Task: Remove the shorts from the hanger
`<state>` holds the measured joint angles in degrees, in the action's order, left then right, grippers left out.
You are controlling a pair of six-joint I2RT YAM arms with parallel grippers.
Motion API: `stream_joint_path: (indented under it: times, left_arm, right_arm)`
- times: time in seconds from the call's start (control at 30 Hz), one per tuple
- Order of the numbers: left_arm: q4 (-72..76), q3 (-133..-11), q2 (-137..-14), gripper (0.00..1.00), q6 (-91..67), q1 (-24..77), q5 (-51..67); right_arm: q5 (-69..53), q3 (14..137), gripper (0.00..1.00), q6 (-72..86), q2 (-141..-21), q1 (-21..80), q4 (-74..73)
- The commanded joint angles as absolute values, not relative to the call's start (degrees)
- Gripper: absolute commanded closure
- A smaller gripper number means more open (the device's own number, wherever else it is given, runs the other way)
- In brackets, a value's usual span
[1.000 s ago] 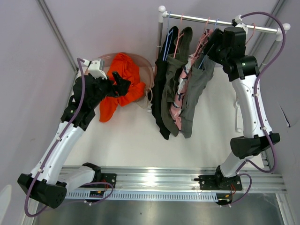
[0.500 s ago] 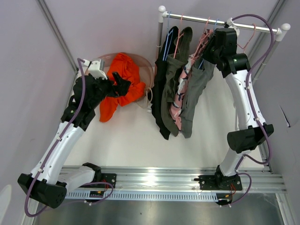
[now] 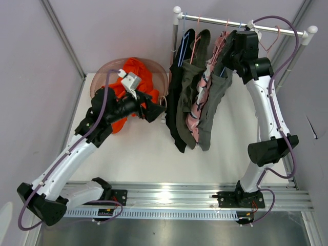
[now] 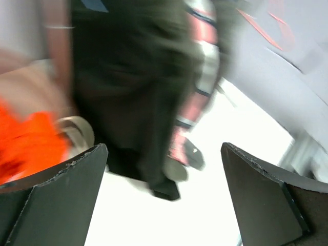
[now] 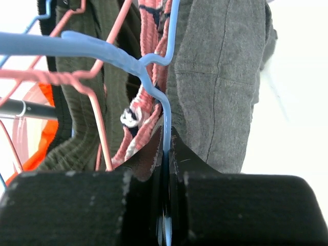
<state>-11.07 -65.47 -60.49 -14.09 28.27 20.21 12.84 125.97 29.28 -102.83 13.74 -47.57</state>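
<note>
Bright orange shorts [image 3: 134,78] lie in a pink basin [image 3: 105,69] at the left. Black shorts [image 3: 177,97], olive shorts [image 3: 188,102], pink patterned shorts [image 3: 197,97] and grey-green shorts [image 3: 215,102] hang on hangers from a rail [image 3: 225,23]. My left gripper [image 3: 154,114] is open and empty, pointing at the hanging shorts [image 4: 133,77]. My right gripper [image 3: 225,54] is shut on the blue hanger [image 5: 165,128] that carries the grey-green shorts [image 5: 220,77], just under the rail.
The rail rests on white posts [image 3: 177,10] at the back. Pink wire hangers [image 5: 97,123] crowd beside the blue one. An empty pink hanger [image 3: 271,46] hangs at the rail's right end. Grey walls close in on both sides.
My left gripper has left the orange shorts in the basin and swung right toward the hanging shorts. My right gripper moved left along the rail onto the blue hanger.
</note>
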Motion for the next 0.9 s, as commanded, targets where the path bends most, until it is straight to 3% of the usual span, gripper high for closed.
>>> stream_joint_path:
  times: [0.0,0.2,0.43,0.87]
  left_arm:
    - [-8.96,-69.16,-60.64,0.01,-9.06,32.86,28.65]
    - [-8.79,-71.45,-64.59,0.01,-8.88,43.05,28.66]
    - [-7.48,-78.12,-72.94,0.01,-5.89,55.53,18.65]
    - [4.57,-85.95,-86.48,0.01,-3.78,62.84,13.62]
  right_arm:
    - [15.2,130.78,1.0,28.13,-97.22,13.27,-48.6]
    - [15.73,130.17,1.0,29.0,-91.77,13.36,-50.1]
    - [15.29,125.25,1.0,30.93,-85.87,13.97,-49.83]
    - [18.37,107.23,1.0,36.12,-70.76,20.56,-46.06]
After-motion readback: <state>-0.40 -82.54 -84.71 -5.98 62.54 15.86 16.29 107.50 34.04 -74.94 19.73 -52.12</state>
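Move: The right hand already pinches the blue hanger; its gray shorts hang centred about 14 cm below that hand, 2 cm back and 4 cm left, the pink shorts some 9 cm left, 3 cm back and 14 cm below it, the rail about 5 cm ahead and 8 cm above. From the open left hand the gray shorts lie roughly 23 cm right, 17 cm ahead and 11 cm below; the pink shorts 16 cm right, 15 cm ahead, equally low. Right hand arcs pinched hanger back and up some 15 cm; open left hand sweeps right, back towards shorts. ##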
